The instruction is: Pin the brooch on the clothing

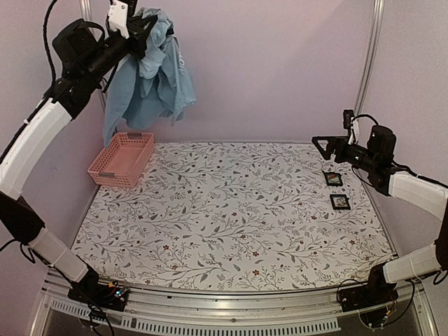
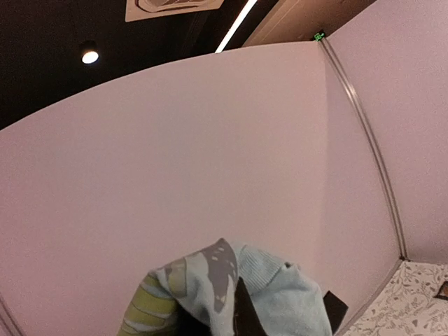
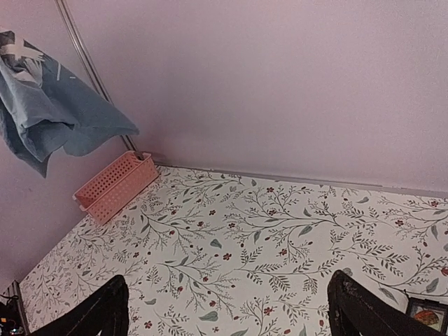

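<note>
The clothing [image 1: 155, 77], a light blue T-shirt, hangs bunched high at the back left, off the table. My left gripper [image 1: 143, 33] is shut on its fabric. In the left wrist view the cloth [image 2: 287, 297] drapes over the dark fingers [image 2: 245, 316], showing grey and yellow-green print. My right gripper [image 1: 326, 147] hovers open above the table's right side, with nothing between its fingers [image 3: 353, 308]. The brooch [image 3: 428, 316] shows only as a small orange and green patch inside a black square frame at the right wrist view's bottom right corner.
A pink plastic basket [image 1: 122, 159] stands at the back left of the floral table cover [image 1: 231, 210], below the hanging shirt. Two small black square frames [image 1: 333, 178] [image 1: 340, 201] lie near the right edge. Pale walls close in the back and sides.
</note>
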Motion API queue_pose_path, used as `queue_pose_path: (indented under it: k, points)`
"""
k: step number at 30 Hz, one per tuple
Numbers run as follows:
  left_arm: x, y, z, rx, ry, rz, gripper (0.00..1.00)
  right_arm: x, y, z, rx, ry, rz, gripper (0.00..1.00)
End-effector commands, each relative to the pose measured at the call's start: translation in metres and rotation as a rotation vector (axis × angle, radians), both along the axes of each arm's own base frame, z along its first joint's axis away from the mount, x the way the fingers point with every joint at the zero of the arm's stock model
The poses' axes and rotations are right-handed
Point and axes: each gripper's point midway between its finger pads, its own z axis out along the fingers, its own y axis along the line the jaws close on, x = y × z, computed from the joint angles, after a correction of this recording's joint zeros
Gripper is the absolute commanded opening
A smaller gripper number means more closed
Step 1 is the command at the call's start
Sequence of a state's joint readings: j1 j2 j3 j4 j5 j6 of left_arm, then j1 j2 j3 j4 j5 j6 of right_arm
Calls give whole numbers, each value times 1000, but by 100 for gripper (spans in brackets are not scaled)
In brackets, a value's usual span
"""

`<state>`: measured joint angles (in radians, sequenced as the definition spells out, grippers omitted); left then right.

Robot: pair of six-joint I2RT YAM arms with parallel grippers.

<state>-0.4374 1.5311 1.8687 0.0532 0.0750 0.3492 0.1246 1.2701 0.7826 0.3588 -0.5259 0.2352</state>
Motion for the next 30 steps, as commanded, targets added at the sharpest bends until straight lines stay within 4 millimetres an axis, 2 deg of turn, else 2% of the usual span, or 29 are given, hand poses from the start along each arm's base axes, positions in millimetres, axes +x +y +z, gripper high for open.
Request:
queue_pose_path:
  k: [1, 3, 5, 8, 10, 13, 16, 19, 24, 25, 26, 28, 29, 30]
  points:
    - [-12, -56, -58, 108, 172, -177, 0, -10, 11, 23, 32, -35, 55, 97]
    - [-9, -68, -87, 61, 278, -208, 0, -15, 15, 25, 35, -35, 75, 96]
    - [-7, -83, -125, 29, 388, -245, 0, -17, 17, 25, 31, -28, 88, 96]
    - [-10, -101, -193, 6, 521, -283, 0, -20, 21, 20, 11, 3, 99, 95]
    - [-14, -112, -248, -8, 633, -310, 0, -22, 24, 13, -17, 29, 107, 94]
    - [-29, -138, -322, 28, 798, -370, 0, -26, 32, -1, -56, 85, 121, 93]
    - [-53, -174, -375, 141, 876, -425, 0, -30, 43, -19, -98, 152, 125, 90]
    - [-67, -201, -400, 206, 907, -478, 0, -41, 62, -51, -152, 266, 145, 87]
    - [-73, -233, -409, 203, 961, -595, 1, -68, 92, -109, -258, 427, 161, 80]
    - [-75, -238, -410, 205, 972, -625, 8, -71, 93, -118, -263, 453, 155, 78]
    - [-77, -243, -412, 208, 985, -654, 19, -76, 95, -128, -259, 488, 151, 76]
    - [-82, -251, -411, 218, 1004, -706, 54, -85, 100, -146, -261, 542, 142, 72]
    - [-84, -252, -409, 222, 1006, -716, 65, -89, 102, -154, -264, 567, 133, 71]
    - [-84, -250, -401, 219, 994, -712, 70, -93, 105, -160, -270, 580, 135, 70]
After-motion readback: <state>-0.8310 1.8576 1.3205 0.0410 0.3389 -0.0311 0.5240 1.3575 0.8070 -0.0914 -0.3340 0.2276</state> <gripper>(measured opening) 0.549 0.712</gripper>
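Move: The left hand holds the clothing high up; the mid-table spot where it is to be laid lies about 18 cm to its right, 3 cm nearer the base and nearly 60 cm below. The pink basket stands some 16 cm ahead, 20 cm left and 56 cm below that hand. From the empty right hand, the hanging clothing is about 49 cm left, level in reach and 17 cm higher; the farther framed brooch is around 7 cm ahead, 7 cm right and 27 cm below. The left hand, still gripping the clothing, swings slightly back, then drops fast by some 43 cm while carrying it about 24 cm right onto the middle of the table, tipping its fingers down and turning clockwise, and only near the end opens them to about half. The right hand waits almost still at first, then sinks about 12 cm, going left and back towards the laying spot, its fingers tipping down and narrowing from nearly wide open without touching the cloth. ##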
